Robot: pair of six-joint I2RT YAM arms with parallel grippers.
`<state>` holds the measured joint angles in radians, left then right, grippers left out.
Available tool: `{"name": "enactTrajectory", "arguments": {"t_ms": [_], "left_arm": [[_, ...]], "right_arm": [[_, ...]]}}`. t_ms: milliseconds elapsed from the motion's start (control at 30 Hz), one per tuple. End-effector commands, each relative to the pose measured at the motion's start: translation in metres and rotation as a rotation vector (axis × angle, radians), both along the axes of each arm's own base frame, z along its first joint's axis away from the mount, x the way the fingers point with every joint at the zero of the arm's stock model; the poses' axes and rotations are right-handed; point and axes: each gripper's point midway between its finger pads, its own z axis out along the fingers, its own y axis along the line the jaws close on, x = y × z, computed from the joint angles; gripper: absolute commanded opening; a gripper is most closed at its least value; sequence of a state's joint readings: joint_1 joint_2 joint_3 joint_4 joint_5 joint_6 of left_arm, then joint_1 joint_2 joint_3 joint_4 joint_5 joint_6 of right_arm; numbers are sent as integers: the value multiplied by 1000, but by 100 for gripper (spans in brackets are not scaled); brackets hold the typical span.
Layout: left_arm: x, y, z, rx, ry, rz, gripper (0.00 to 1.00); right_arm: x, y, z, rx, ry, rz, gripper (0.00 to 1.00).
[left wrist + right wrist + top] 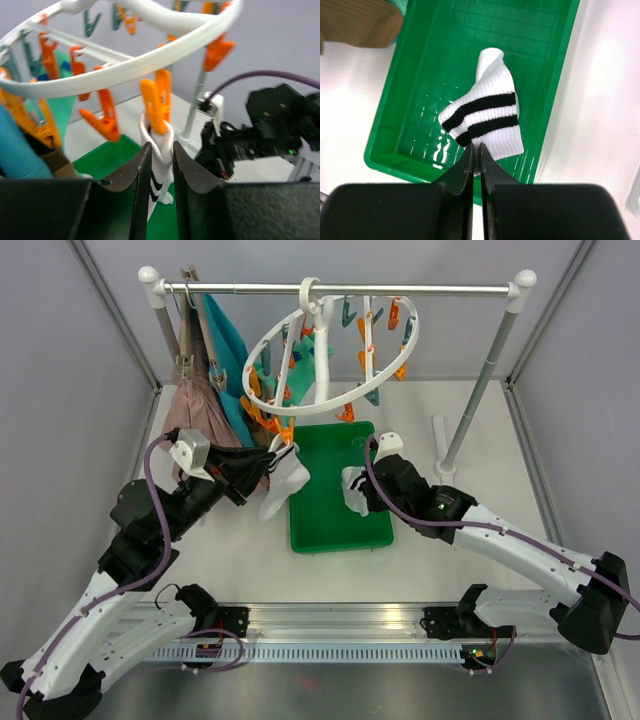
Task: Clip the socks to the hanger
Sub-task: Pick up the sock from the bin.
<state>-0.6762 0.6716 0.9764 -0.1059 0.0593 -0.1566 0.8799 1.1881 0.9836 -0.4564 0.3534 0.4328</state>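
Note:
The round white hanger (323,365) hangs by its hook from the rail, its orange and teal pegs around the ring (125,70). An orange peg (157,102) pinches the cuff of a white sock with dark stripes (159,132), which dangles at the ring's front left (283,485). My left gripper (160,146) straddles that sock just below the peg with its jaws slightly parted. Over the green tray (420,100), my right gripper (475,147) is shut on the cuff of a second white striped sock (487,112).
Pink and teal garments (200,390) hang on tan hangers at the rail's left end. The rail's right post (480,390) stands behind the right arm. A pink garment (52,160) and a teal piece of fabric (15,150) hang beside the left gripper.

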Motion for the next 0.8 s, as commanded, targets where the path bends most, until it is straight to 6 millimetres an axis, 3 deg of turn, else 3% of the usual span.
{"name": "enactTrajectory", "arguments": {"t_ms": [0,200,267,300,367,400,467,533,567,633,767], "left_arm": [[-34,-23,9,43,-144,-224,29],[-59,-61,-21,131,-145,-435,29],[-61,-72,-29,172,-153,-431,29],[-76,-90,-35,214,-182,-488,29],[-74,-104,-46,271,-176,-455,29],[-82,-123,-56,319,-185,-487,29],[-75,-134,-64,360,-197,-432,29],[-75,-151,-85,415,-186,-428,30],[-64,-154,-79,398,-211,-361,30],[-58,-166,-98,449,-203,-327,30],[-31,-168,-117,548,-225,-170,30]], "right_arm": [[-1,0,36,53,-49,5,0],[-7,-4,46,41,-45,15,0],[-8,-5,50,44,-50,16,0],[-9,-6,51,42,-48,16,0],[-10,-5,56,52,-51,24,0],[-12,-5,56,49,-44,31,0],[-13,-4,61,54,-46,37,0],[-17,-4,65,66,-41,53,0],[-19,-4,65,64,-36,63,0],[-23,-5,69,71,-33,75,0],[-29,-9,82,82,-38,93,0]]}}
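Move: Below and to the right of the left hand, the striped sock hangs from the shut right fingers: about 3 cm ahead, 20 cm right and 27 cm down. The clipped sock is nearer, some 3 cm ahead, 4 cm right and 9 cm down. From the right hand, the striped sock's middle is 1 cm ahead, 2 cm left and 6 cm below; the bin's middle is 5 cm ahead, 5 cm left and 17 cm down. Leaving the clipped sock and the hanger's rim, the left hand swings some 17 cm right and 13 cm down towards the striped sock, drawing back about 9 cm before coming forward 3. It rolls its left side up about 30 degrees, fingers still part open. The right hand keeps its pinch on the striped sock, lifting it about 5 cm and easing back slightly. ##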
